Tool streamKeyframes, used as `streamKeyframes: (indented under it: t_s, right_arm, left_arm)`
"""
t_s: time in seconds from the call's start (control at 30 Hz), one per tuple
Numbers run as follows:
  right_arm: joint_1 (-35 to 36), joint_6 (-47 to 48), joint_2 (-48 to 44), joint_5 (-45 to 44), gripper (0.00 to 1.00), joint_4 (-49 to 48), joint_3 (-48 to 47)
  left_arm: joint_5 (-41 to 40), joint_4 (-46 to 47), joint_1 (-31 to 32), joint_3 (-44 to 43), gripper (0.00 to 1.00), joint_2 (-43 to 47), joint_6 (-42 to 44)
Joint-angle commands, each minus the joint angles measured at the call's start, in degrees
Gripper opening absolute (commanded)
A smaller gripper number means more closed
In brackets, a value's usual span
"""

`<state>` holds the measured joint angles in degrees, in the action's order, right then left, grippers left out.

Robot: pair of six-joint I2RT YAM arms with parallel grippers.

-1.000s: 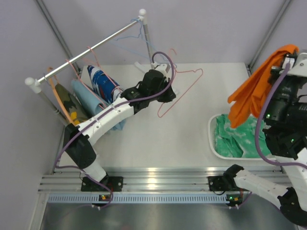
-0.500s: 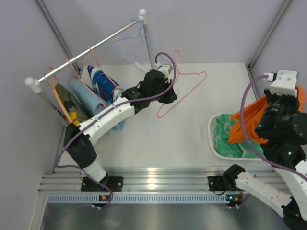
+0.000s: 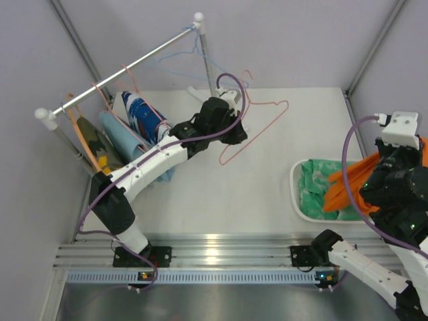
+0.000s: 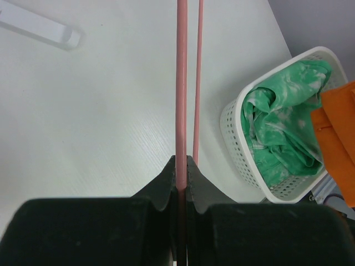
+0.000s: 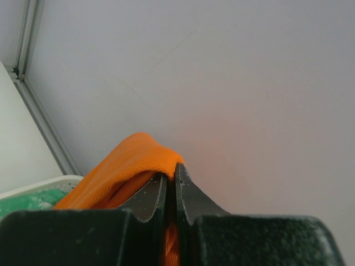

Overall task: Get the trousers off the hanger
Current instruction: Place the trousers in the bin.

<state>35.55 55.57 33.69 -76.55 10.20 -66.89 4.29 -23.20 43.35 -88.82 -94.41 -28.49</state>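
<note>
My left gripper [image 4: 181,166] is shut on the wire of an empty pink hanger [image 4: 181,83], held over the table beside the rack [image 3: 257,117]. Bright orange trousers [image 5: 122,166] are pinched in my right gripper [image 5: 171,174], which is shut on the cloth. They hang over the right side of a white basket [image 3: 295,194], their lower end [image 3: 344,190] touching the mint green trousers [image 3: 313,188] inside. On the rail at the left hang blue-and-white patterned trousers [image 3: 139,114], light blue trousers [image 3: 124,137] and olive camouflage trousers [image 3: 97,144].
The rail [image 3: 127,67] runs diagonally from a white post at the back to a second white post at the front left. An empty light blue hanger [image 3: 179,61] hangs near its far end. The basket [image 4: 238,138] stands at the table's right front. Grey walls close in on both sides.
My right arm has come down with the orange trousers, from high by the right wall to the basket. The left arm and pink hanger have barely shifted.
</note>
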Motion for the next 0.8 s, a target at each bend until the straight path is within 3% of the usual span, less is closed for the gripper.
streamKeyframes:
  t_s: [0.0,0.23,0.47,0.77]
  right_arm:
    - [-0.31,2.70,-0.56,-0.43,0.00,-1.68,-4.12]
    - [-0.39,1.39,-1.87,-2.37,0.00,4.10,-1.58]
    - [-0.48,-11.97,-3.46,2.01,0.00,17.13,4.48]
    - [-0.39,-16.01,-0.56,7.99,0.00,18.37,14.24]
  left_arm:
    - [0.71,1.84,-0.20,-2.15,0.00,-0.34,0.63]
    - [0.89,2.19,-0.20,-1.54,0.00,-0.25,-0.07]
    - [1.33,2.90,-0.20,0.22,0.00,0.46,-1.04]
    - [0.19,2.99,-0.20,1.98,0.00,1.69,-1.39]
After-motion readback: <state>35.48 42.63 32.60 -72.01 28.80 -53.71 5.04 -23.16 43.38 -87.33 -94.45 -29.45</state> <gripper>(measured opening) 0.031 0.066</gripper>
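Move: The right hand, already pinching the orange trousers, is high above and slightly behind the bin: the bin's middle lies about 8 cm ahead of it, some 6 cm to its left and roughly 39 cm below. The green trousers already fill the bin, their middle some 9 cm ahead, 8 cm left and 40 cm down. From the left hand, which holds the emptied pink hanger, the bin is about 37 cm to the right, 10 cm back and 20 cm lower. Still pinching the orange trousers by their upper end, fingers shut, the right hand first eases back and right by a couple of centimetres, then sinks ever faster while swinging forward and left by roughly 6 cm, over the bin. It ends about 10 cm lower, fingers tipped some 15 degrees further down. ##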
